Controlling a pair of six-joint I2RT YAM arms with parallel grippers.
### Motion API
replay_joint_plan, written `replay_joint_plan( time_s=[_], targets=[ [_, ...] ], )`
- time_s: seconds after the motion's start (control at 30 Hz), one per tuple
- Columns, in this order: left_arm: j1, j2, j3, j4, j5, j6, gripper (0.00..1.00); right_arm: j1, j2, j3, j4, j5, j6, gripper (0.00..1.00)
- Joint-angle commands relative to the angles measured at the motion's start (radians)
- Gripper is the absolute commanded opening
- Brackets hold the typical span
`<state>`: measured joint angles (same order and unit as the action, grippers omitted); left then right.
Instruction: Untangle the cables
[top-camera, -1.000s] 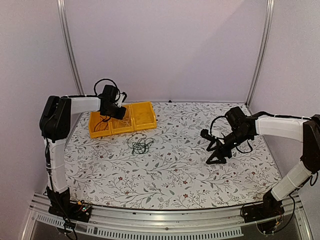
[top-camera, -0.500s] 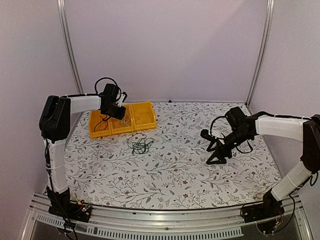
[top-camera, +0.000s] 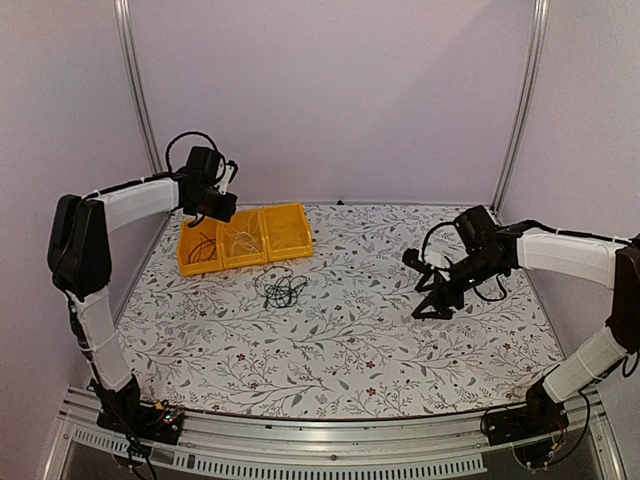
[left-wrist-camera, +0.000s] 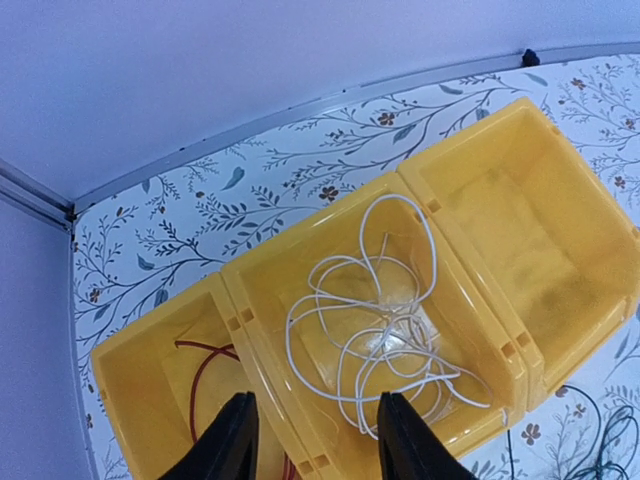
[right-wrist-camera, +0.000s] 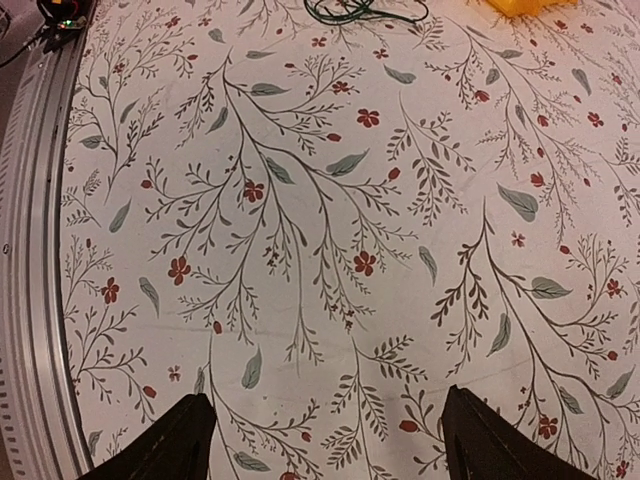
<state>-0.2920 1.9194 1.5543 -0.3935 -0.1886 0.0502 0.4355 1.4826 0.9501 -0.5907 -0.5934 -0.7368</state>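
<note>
A small tangle of thin dark cables (top-camera: 280, 290) lies on the floral table in front of three joined yellow bins (top-camera: 290, 232). The middle bin (left-wrist-camera: 262, 345) holds a loose white cable (left-wrist-camera: 385, 320). A red cable (left-wrist-camera: 200, 372) lies in the left bin. My left gripper (top-camera: 222, 206) hovers above the bins, open (left-wrist-camera: 315, 410), nothing between its fingers. My right gripper (top-camera: 430, 303) hangs open over bare table at the right (right-wrist-camera: 325, 405), far from the tangle (right-wrist-camera: 365, 10).
The right bin (left-wrist-camera: 520, 235) holds nothing. Thick black arm cables loop at both wrists. A metal rail (right-wrist-camera: 30, 250) borders the table's near edge, and walls close in the back and both sides.
The left gripper opened and rose back and to the left from the middle bin, leaving the white cable inside. The right gripper lifted slightly.
</note>
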Motion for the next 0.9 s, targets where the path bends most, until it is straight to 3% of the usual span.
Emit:
replay_joint_plan(
  time_s=[0.0,0.13,0.33,0.53,0.73,0.87],
  targets=[
    [-0.034,-0.090,-0.051,-0.004,0.129,-0.041,0.42,-0.002,-0.049,0.051,0.052,0.057,0.051,0.82],
    [-0.138,-0.283,-0.274,0.150,0.262,-0.047,0.41,-0.002,-0.083,0.090,0.085,0.128,0.089,0.82],
    [-0.200,-0.342,-0.408,0.097,0.299,-0.297,0.41,-0.015,-0.094,0.151,0.168,0.191,0.164,0.83],
    [-0.168,-0.268,-0.429,0.048,0.215,-0.487,0.41,-0.017,-0.018,0.228,0.102,0.124,0.209,0.86],
    [-0.165,-0.196,-0.544,0.290,0.267,-0.612,0.41,-0.018,-0.047,0.145,0.140,0.010,0.235,0.86],
    [-0.167,-0.082,-0.495,0.263,0.264,-0.623,0.42,-0.017,-0.086,0.105,0.164,0.047,0.218,0.86]
  ],
)
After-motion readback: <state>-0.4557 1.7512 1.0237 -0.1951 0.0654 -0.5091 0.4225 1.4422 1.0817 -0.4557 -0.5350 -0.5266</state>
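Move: Nearer the base than the left hand lies the dark green cable tangle, about 12 cm back, 14 cm to the right and 15 cm below. The tray's middle compartment with the white cable is some 4 cm ahead and 4 cm right, 13 cm down; the red cable's compartment is about 1 cm ahead and 7 cm left, equally low. From the right hand the tangle lies roughly 13 cm ahead, 30 cm left and 10 cm below. Leaving the air over the tray, the left hand swings back and to the right by about 13 and 11 cm, rising slightly, then sinks some 13 cm towards the near left side of the green tangle, drifting a little left. It rolls left side down and tips its fingers further downward, keeping them partly open. The right hand, wide open, rises and reaches forward, then eases back a little. ##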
